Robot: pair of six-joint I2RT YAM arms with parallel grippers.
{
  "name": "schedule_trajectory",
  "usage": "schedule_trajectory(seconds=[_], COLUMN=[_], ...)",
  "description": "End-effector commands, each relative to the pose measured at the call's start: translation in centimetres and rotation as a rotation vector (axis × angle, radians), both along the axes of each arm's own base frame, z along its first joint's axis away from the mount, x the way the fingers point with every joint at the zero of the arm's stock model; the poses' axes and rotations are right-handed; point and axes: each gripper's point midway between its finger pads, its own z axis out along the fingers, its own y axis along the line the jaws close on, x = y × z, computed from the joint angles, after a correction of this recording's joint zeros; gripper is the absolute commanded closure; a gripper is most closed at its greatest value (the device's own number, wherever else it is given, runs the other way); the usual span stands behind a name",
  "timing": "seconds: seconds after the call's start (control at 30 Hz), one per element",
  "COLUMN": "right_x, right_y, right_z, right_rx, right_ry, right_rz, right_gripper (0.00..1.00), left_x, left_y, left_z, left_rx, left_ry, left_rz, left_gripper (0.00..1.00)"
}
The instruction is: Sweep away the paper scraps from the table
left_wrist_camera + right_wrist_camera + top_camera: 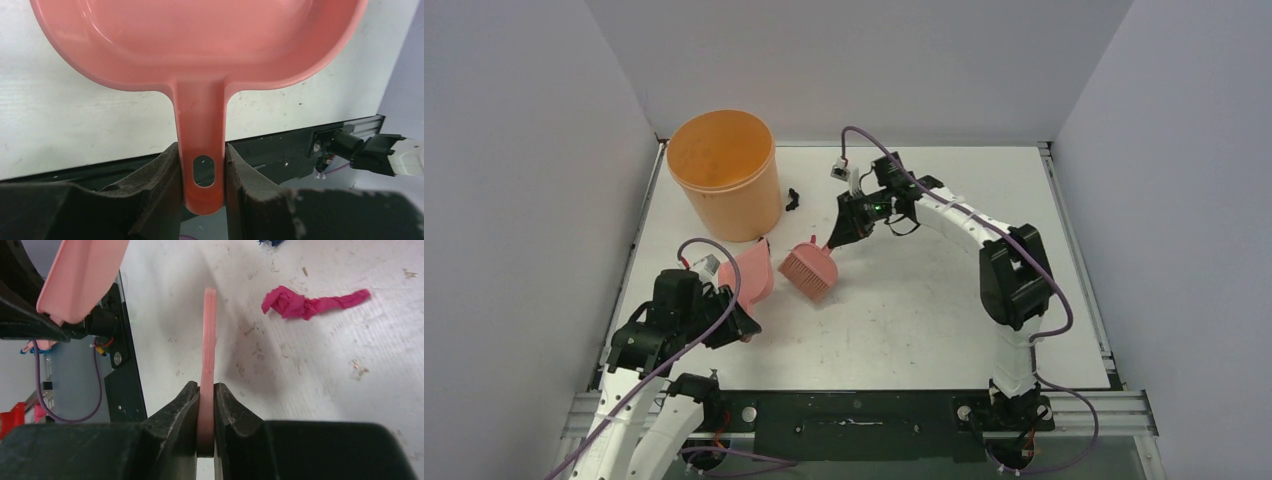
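Note:
My left gripper (pixel 202 172) is shut on the handle of the pink dustpan (pixel 200 40), which is held tilted at the table's left front (pixel 749 275). The right gripper (pixel 206 405) is shut on the pink hand brush's handle (pixel 208 335), seen edge-on. The brush's (pixel 811 270) bristles sit just right of the dustpan. A magenta paper scrap (pixel 305 302) lies on the white table (pixel 924 320) to the right of the brush. A dark blue scrap (pixel 270 242) shows at the top edge. A black scrap (pixel 793 199) lies beside the bucket.
A tall orange bucket (pixel 724 170) stands at the back left, close behind the dustpan. Grey walls close in the table on three sides. A metal frame (pixel 854 410) runs along the near edge between the arm bases.

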Motion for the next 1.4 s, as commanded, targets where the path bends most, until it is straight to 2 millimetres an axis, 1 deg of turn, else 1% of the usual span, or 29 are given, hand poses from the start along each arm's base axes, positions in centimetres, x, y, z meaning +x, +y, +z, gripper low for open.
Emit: schedule_trajectory(seconds=[0.0,0.07,0.1,0.13,0.17,0.2,0.33,0.4,0.47,0.5,0.57,0.63,0.7,0.8,0.87,0.97,1.0,1.07,1.13,1.17,1.23,1.27,1.33,1.37], right_x=[-0.2,-0.7,-0.4,-0.2,0.5,1.0,3.0,4.4,6.7,7.4,7.9,8.0,8.2,8.8,9.4,10.0,9.9,9.5,8.0,6.6,5.2,4.9,5.0,5.4], right_y=[5.4,7.3,8.3,9.0,9.6,10.0,11.5,12.0,11.9,11.7,11.5,10.7,9.3,6.4,3.4,-2.4,-4.1,-7.3,-10.0,-11.1,-12.6,-13.3,-13.9,-13.9], right_z=[1.1,0.1,0.3,0.4,0.8,1.0,1.3,0.7,-1.4,-2.5,-4.4,-6.2,-7.3,-7.7,-8.0,-8.6,-8.7,-7.9,-8.0,-7.8,-6.8,-5.9,-3.0,-1.3], right_rx=[0.054,0.073,0.116,0.142,0.177,0.206,0.303,0.314,0.239,0.202,0.158,0.127,0.110,0.091,0.062,-0.008,-0.028,-0.051,-0.130,-0.167,-0.158,-0.140,-0.085,-0.050], right_ry=[0.085,0.125,0.115,0.126,0.126,0.162,0.264,0.283,0.301,0.309,0.349,0.394,0.408,0.404,0.389,0.381,0.375,0.344,0.344,0.370,0.375,0.361,0.295,0.250], right_rz=[0.000,-0.016,-0.033,-0.058,-0.102,-0.149,-0.266,-0.322,-0.462,-0.504,-0.540,-0.581,-0.622,-0.673,-0.716,-0.794,-0.811,-0.825,-0.787,-0.751,-0.687,-0.671,-0.648,-0.635], right_gripper=[0.95,0.95,0.95,0.95,0.95,0.95,0.95,0.95,0.95,0.95,0.95,0.95,0.95,0.95,0.95,0.95,0.95,0.95,0.95,0.95,0.95,0.95,0.95,0.95], left_x=[-0.9,-1.1,-1.3,-1.4,-1.6,-1.7,-1.9,-2.0,-2.2,-2.2,-2.3,-2.3,-2.3,-2.2,-1.9,-1.5,-1.4,-1.1,-0.9,-0.8,-0.7,-0.7,-0.6,-0.5], left_y=[1.4,1.3,1.3,1.3,1.5,1.6,1.9,1.8,1.7,1.7,2.0,2.3,2.4,2.1,1.7,1.0,1.0,0.9,0.7,0.6,0.5,0.4,0.3,0.3], left_z=[-0.3,0.0,0.1,0.3,0.3,0.4,0.4,0.1,0.1,0.1,0.4,0.6,0.6,0.5,0.4,0.0,-0.1,0.0,0.2,0.3,0.3,0.3,0.2,0.2], left_rx=[0.070,0.062,0.059,0.061,0.067,0.072,0.067,0.059,0.055,0.055,0.065,0.079,0.086,0.072,0.049,0.026,0.030,0.035,0.033,0.032,0.030,0.030,0.030,0.030], left_ry=[-0.004,-0.012,-0.013,-0.016,-0.019,-0.022,-0.039,-0.035,-0.028,-0.028,-0.032,-0.042,-0.048,-0.046,-0.044,-0.027,-0.020,-0.021,-0.027,-0.030,-0.032,-0.032,-0.033,-0.036], left_rz=[0.031,0.037,0.039,0.040,0.045,0.051,0.071,0.073,0.072,0.071,0.075,0.082,0.086,0.080,0.075,0.063,0.057,0.048,0.037,0.033,0.026,0.022,0.017,0.017], left_gripper=[1.00,1.00,1.00,1.00,1.00,1.00,1.00,1.00,1.00,1.00,1.00,1.00,1.00,1.00,1.00,1.00,1.00,1.00,1.00,1.00,1.00,1.00,1.00,1.00])
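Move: My right hand holds the brush. The dark blue scrap lies about 9 cm ahead of this hand, 14 cm to its left and 14 cm below. The pink scrap is about 8 cm ahead, 5 cm left, equally low. The black scrap sits some 22 cm ahead and 8 cm left. The raised dustpan hangs 17 cm left, 7 cm back, level in height. From my left hand the blue scrap is about 26 cm ahead, 2 cm right. Keeping hold of the brush, I reach my right hand left about 11 cm while sinking, swing forward and farther down to get the bristles past the blue scrap, then sweep some 24 cm to the right, rising a little, with the hand turned clockwise about 45 degrees overall and rolled over. My left hand draws the dustpan back nearly 3 cm, then eases slightly forward. ##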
